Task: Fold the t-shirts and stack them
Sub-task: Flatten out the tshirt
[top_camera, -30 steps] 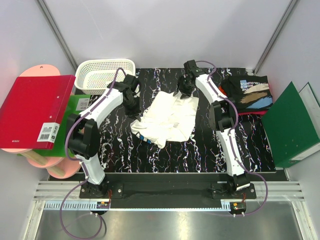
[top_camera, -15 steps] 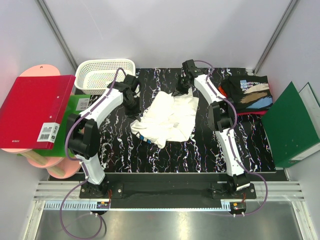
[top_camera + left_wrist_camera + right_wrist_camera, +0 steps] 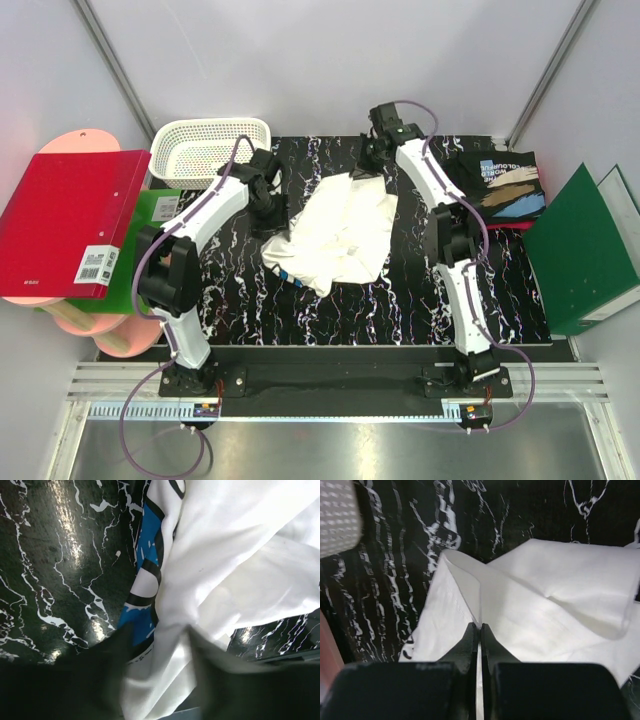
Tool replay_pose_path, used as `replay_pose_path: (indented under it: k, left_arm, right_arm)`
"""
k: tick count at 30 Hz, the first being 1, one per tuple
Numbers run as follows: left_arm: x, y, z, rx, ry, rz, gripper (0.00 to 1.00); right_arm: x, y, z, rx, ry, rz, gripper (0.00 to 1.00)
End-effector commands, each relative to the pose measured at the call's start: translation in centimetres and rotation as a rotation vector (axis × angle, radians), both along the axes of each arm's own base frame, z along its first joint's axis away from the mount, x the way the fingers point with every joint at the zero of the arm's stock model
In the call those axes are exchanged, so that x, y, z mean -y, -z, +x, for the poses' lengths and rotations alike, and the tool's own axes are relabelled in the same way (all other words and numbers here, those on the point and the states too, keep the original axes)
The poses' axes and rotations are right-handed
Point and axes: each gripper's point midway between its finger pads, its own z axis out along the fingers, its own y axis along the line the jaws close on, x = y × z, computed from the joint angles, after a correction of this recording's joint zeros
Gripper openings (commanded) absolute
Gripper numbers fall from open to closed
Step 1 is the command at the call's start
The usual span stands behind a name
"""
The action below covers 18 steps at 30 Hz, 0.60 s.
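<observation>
A crumpled white t-shirt (image 3: 340, 238) with blue and black print lies in the middle of the black marbled table (image 3: 400, 300). My right gripper (image 3: 367, 170) is at the shirt's far edge. In the right wrist view this gripper (image 3: 480, 626) is shut on a raised ridge of the white cloth (image 3: 545, 615). My left gripper (image 3: 272, 214) is at the shirt's left edge. In the left wrist view its blurred fingers (image 3: 117, 665) stand apart, with loose white cloth (image 3: 225, 555) between them. A folded black t-shirt (image 3: 500, 183) rests on a red one (image 3: 497, 226) at the back right.
A white lattice basket (image 3: 210, 148) stands at the back left, and its corner shows in the right wrist view (image 3: 337, 515). A red binder (image 3: 70, 225) and a green binder (image 3: 150, 215) lie on pink discs on the left. Another green binder (image 3: 580, 250) lies on the right.
My right gripper has shut on the shirt's far edge and drawn it up and back. My left gripper's fingers have spread apart at the shirt's left edge.
</observation>
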Motion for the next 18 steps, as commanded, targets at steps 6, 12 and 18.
replay_pose_path:
  k: [6,12,18]
  left_arm:
    - [1.1,-6.1,2.9,0.213,-0.001,-0.039,0.99]
    - [5.4,-9.7,3.0,0.29,0.107,-0.145,0.99]
    - [7.5,-13.2,2.9,0.378,0.161,-0.187,0.99]
  right_arm:
    - [4.5,-22.4,1.2,0.533,0.176,-0.05,0.0]
    - [6.7,-24.7,1.7,0.604,0.271,-0.112,0.0]
    - [9.3,-25.9,2.0,0.652,0.363,-0.211,0.0]
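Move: My right hand already pinches the t-shirt's far corner; the shirt's middle lies about 13 cm back, 8 cm to its left and 6 cm below. The black stack is some 30 cm to its right and 3 cm back, 5 cm lower. From my left hand, whose fingers are already part open around the shirt's edge, that middle is about 14 cm right, level fore and aft, 6 cm below; the white basket is some 14 cm left and 18 cm ahead, 5 cm lower. I swiftly lift the pinched far corner about 22 cm straight up off the table with my right hand, easing to my right as it tops out, fingers still shut and tipping up some 30 degrees. Meanwhile my left hand finishes opening wide to free the shirt's edge, then rises about 7 cm while swinging right and a little forward over the shirt. ##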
